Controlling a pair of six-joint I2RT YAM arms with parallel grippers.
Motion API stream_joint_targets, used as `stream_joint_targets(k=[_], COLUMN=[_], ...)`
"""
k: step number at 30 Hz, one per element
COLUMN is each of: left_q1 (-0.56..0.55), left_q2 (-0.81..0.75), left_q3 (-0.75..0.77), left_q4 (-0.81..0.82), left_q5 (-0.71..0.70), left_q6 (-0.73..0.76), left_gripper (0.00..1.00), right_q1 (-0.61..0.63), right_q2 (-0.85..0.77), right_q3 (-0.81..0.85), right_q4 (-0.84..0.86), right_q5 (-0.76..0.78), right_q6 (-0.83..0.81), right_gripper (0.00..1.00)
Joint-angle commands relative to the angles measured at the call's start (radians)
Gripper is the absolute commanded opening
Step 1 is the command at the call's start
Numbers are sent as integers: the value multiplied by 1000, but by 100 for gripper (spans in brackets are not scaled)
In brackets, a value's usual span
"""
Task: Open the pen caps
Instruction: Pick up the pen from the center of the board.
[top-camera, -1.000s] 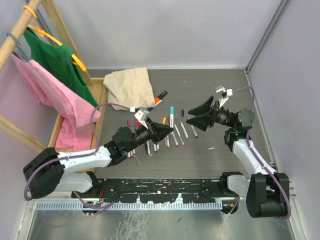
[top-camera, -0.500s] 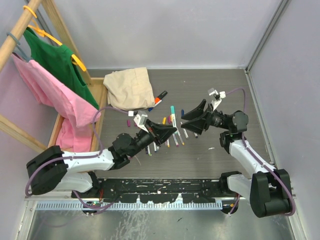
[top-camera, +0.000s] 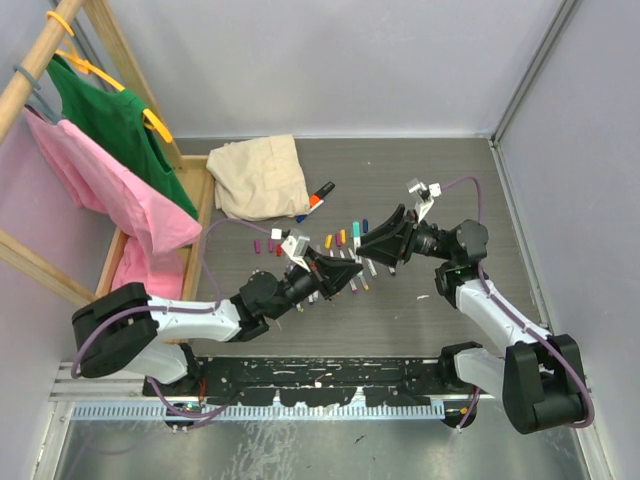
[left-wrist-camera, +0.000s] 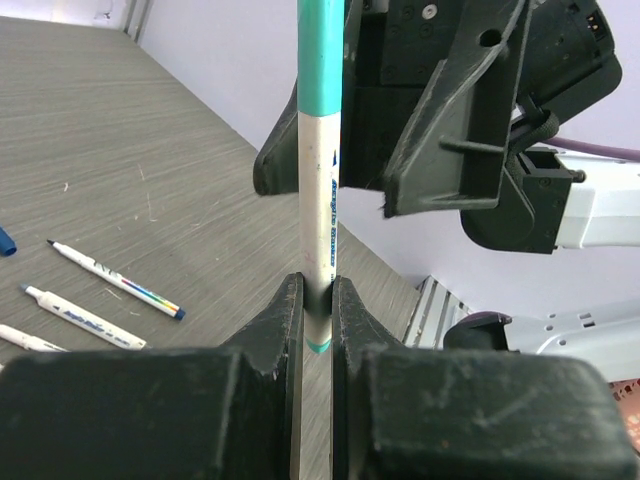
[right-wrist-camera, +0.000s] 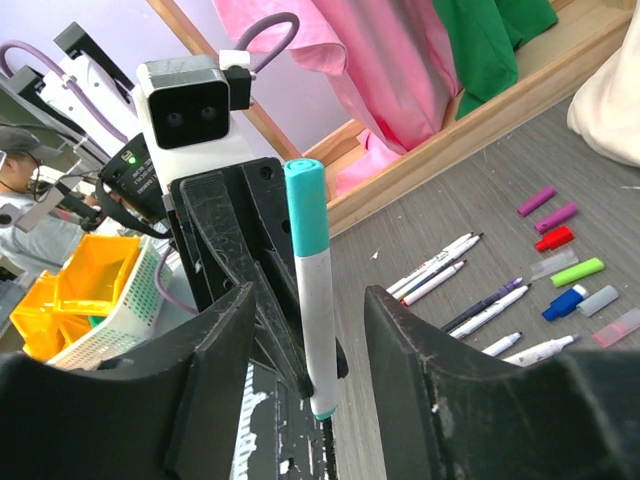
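Observation:
My left gripper (left-wrist-camera: 317, 300) (top-camera: 350, 272) is shut on the lower white barrel of a pen (left-wrist-camera: 320, 220), which stands upright above the table. The pen's teal cap (left-wrist-camera: 322, 50) (right-wrist-camera: 305, 205) is on. My right gripper (right-wrist-camera: 308, 296) (top-camera: 366, 241) is open. Its two jaws stand on either side of the pen's barrel (right-wrist-camera: 322, 320) below the cap, with a gap on each side. Loose pen caps lie on the table: purple (right-wrist-camera: 537, 200), red (right-wrist-camera: 553, 238), green (right-wrist-camera: 577, 271) and blue (right-wrist-camera: 565, 302). Uncapped pens (right-wrist-camera: 440, 265) (left-wrist-camera: 110, 285) lie beside them.
A beige cloth (top-camera: 258, 175) lies at the back left, and a black marker with an orange cap (top-camera: 320, 193) is next to it. A wooden rack (top-camera: 200, 215) with pink and green garments stands on the left. More pens and caps (top-camera: 330, 241) lie under the grippers.
My right gripper has moved left to the pen and its jaws have narrowed around it. My left gripper has carried the pen to the right to meet it.

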Motion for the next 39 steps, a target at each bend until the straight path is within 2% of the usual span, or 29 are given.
stream_joint_targets(k=[1, 11, 19, 20, 25, 34, 39], left_q1=[-17, -27, -29, -28, -29, -29, -15], left_q2=[19, 44, 34, 31, 4, -75, -176], left_q3=[54, 60, 54, 52, 30, -14, 5], left_q4=[106, 124, 124, 124, 112, 49, -93], left_q5=[-48, -80, -87, -86, -79, -22, 53], left_q6=[0, -1, -9, -12, -27, -2, 67], left_gripper=[0, 0, 1, 4, 42, 69, 86], right_q1=[24, 48, 49, 49, 48, 39, 38], right_q2=[6, 11, 12, 12, 12, 9, 14], right_q3=[28, 36, 38, 41, 55, 93, 160], right_q4=[-46, -78, -77, -78, -98, -212, -431], right_q5=[18, 12, 2, -1, -11, -26, -59], right_q6=[-58, -96, -121, -123, -139, -207, -335], right_gripper=[50, 30, 6, 2, 1, 1, 1])
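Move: My left hand holds the teal-capped pen upright near its lower end, so the pen's middle is about 5 cm above that hand. It stands between my right hand's open fingers, some 1 cm left of and 1 cm below my right hand. From my right hand, the rainbow-striped pen lies on the table roughly 12 cm ahead, 7 cm right and 23 cm below; the blue-tipped pen is some 4 cm left of it. I sink my right hand about 1.5 cm and ease it 1 cm left around the upright pen, closing its fingers to pinch the barrel near the centre, while my left hand keeps hold and edges right. Once my right hand has its grip, I spread my left fingers wide, let go of the lower end and draw that hand some 3 cm up, back and left, away from the pen. ##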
